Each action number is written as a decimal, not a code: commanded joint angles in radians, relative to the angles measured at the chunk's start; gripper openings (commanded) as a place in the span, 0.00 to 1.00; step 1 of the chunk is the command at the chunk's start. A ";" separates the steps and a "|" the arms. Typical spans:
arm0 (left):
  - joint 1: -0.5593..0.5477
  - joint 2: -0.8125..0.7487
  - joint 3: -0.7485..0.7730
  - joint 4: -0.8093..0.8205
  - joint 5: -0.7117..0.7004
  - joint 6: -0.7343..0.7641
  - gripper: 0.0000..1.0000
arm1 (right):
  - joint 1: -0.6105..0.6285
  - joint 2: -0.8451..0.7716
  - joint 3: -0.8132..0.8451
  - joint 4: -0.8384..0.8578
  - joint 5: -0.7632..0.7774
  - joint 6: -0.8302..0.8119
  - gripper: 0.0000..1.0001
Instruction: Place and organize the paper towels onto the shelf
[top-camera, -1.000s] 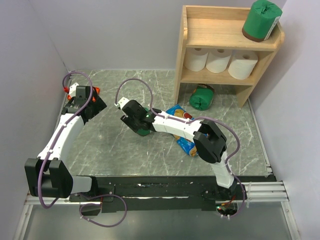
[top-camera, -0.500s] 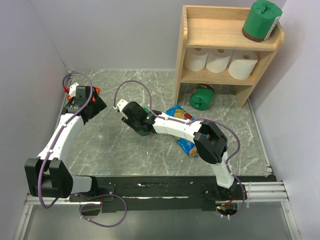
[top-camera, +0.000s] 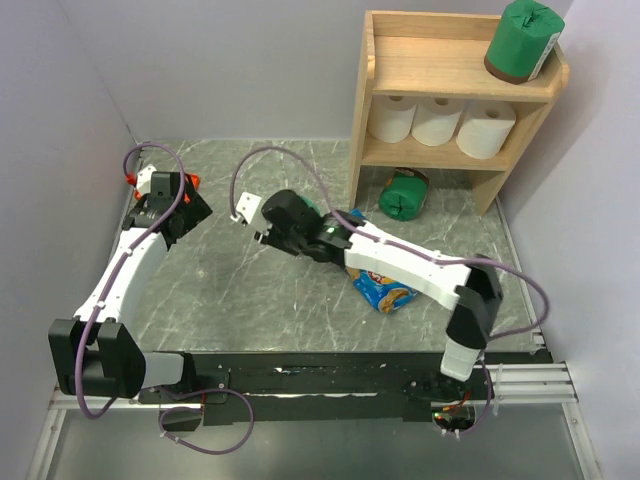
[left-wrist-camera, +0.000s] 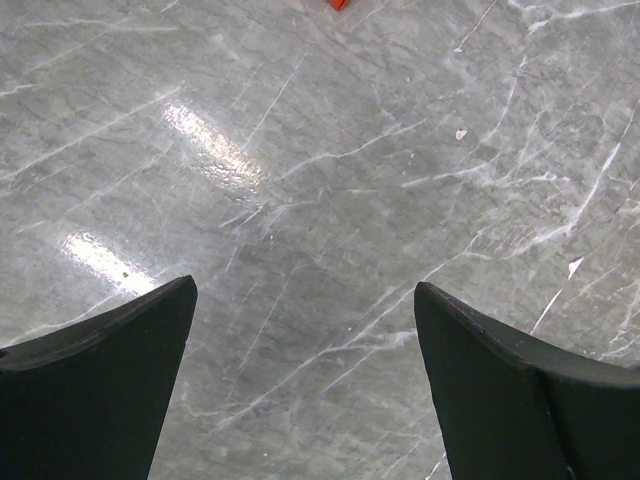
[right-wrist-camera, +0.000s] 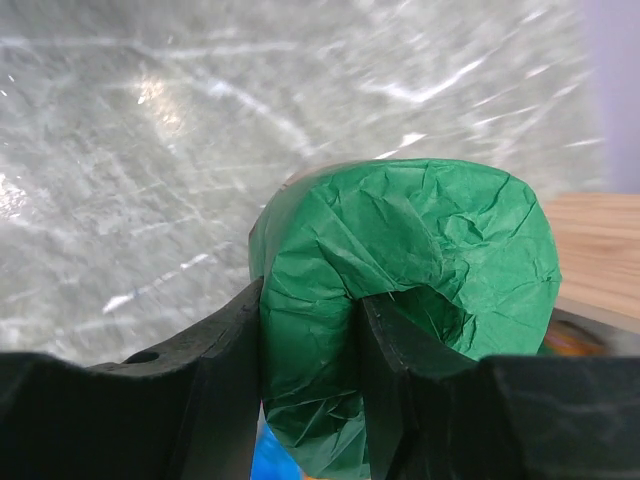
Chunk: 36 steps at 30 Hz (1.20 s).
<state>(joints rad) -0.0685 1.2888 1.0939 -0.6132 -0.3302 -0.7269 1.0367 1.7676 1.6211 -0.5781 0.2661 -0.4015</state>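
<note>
My right gripper (top-camera: 298, 230) is shut on a green-wrapped paper towel roll (right-wrist-camera: 420, 230), its fingers pinching the crumpled wrapping; in the top view only a bit of that roll (top-camera: 316, 211) shows beside the wrist. The wooden shelf (top-camera: 440, 62) stands at the back right. A green roll (top-camera: 522, 40) sits on its top tier and three white rolls (top-camera: 438, 120) line the middle tier. Another green roll (top-camera: 403, 195) lies on the floor under the shelf. My left gripper (left-wrist-camera: 303, 288) hangs open over bare marble at the far left (top-camera: 183, 212).
A blue chip bag (top-camera: 385, 290) lies on the marble table under my right forearm. A red tool (top-camera: 193, 180) peeks out behind the left gripper. Grey walls close in the left, back and right sides.
My right gripper closed on the green roll and carried it up and toward the back right, and the right arm's elbow swung out to the right. The left arm stayed still.
</note>
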 joint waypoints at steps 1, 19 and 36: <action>0.004 -0.045 0.004 0.023 -0.009 0.001 0.96 | 0.017 -0.151 0.129 -0.114 0.085 -0.105 0.34; 0.003 -0.054 -0.002 0.043 0.046 0.014 0.96 | -0.225 -0.439 0.371 -0.106 0.121 -0.529 0.37; 0.003 -0.080 -0.008 0.073 0.115 0.027 0.96 | -0.658 -0.223 0.640 -0.039 -0.206 -0.675 0.39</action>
<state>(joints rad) -0.0685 1.2396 1.0916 -0.5797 -0.2325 -0.7174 0.4175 1.5166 2.2089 -0.6758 0.1516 -1.0203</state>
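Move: The right hand already holds a green paper towel roll over the table; the open space on the top shelf is about 12 cm ahead, 28 to its right and 32 up. On that shelf the upright green roll stands some 11 cm farther right of the space. The leftmost white roll on the shelf below is roughly 12 ahead, 22 right and 10 up; the chips bag is 1 ahead, 20 right and 14 below. From the left hand that space lies about 7 ahead, 48 right and 35 up. Still pinching the green roll between its fingers, the right hand lifts it fast, almost straight up at first, then up and to the right towards the top shelf, ending with a reach forward: about 35 cm up, 27 right and 9 forward. The wrist tips the fingers up some 45 degrees on the way, from slanting down to nearly level, with the grip unchanged. ##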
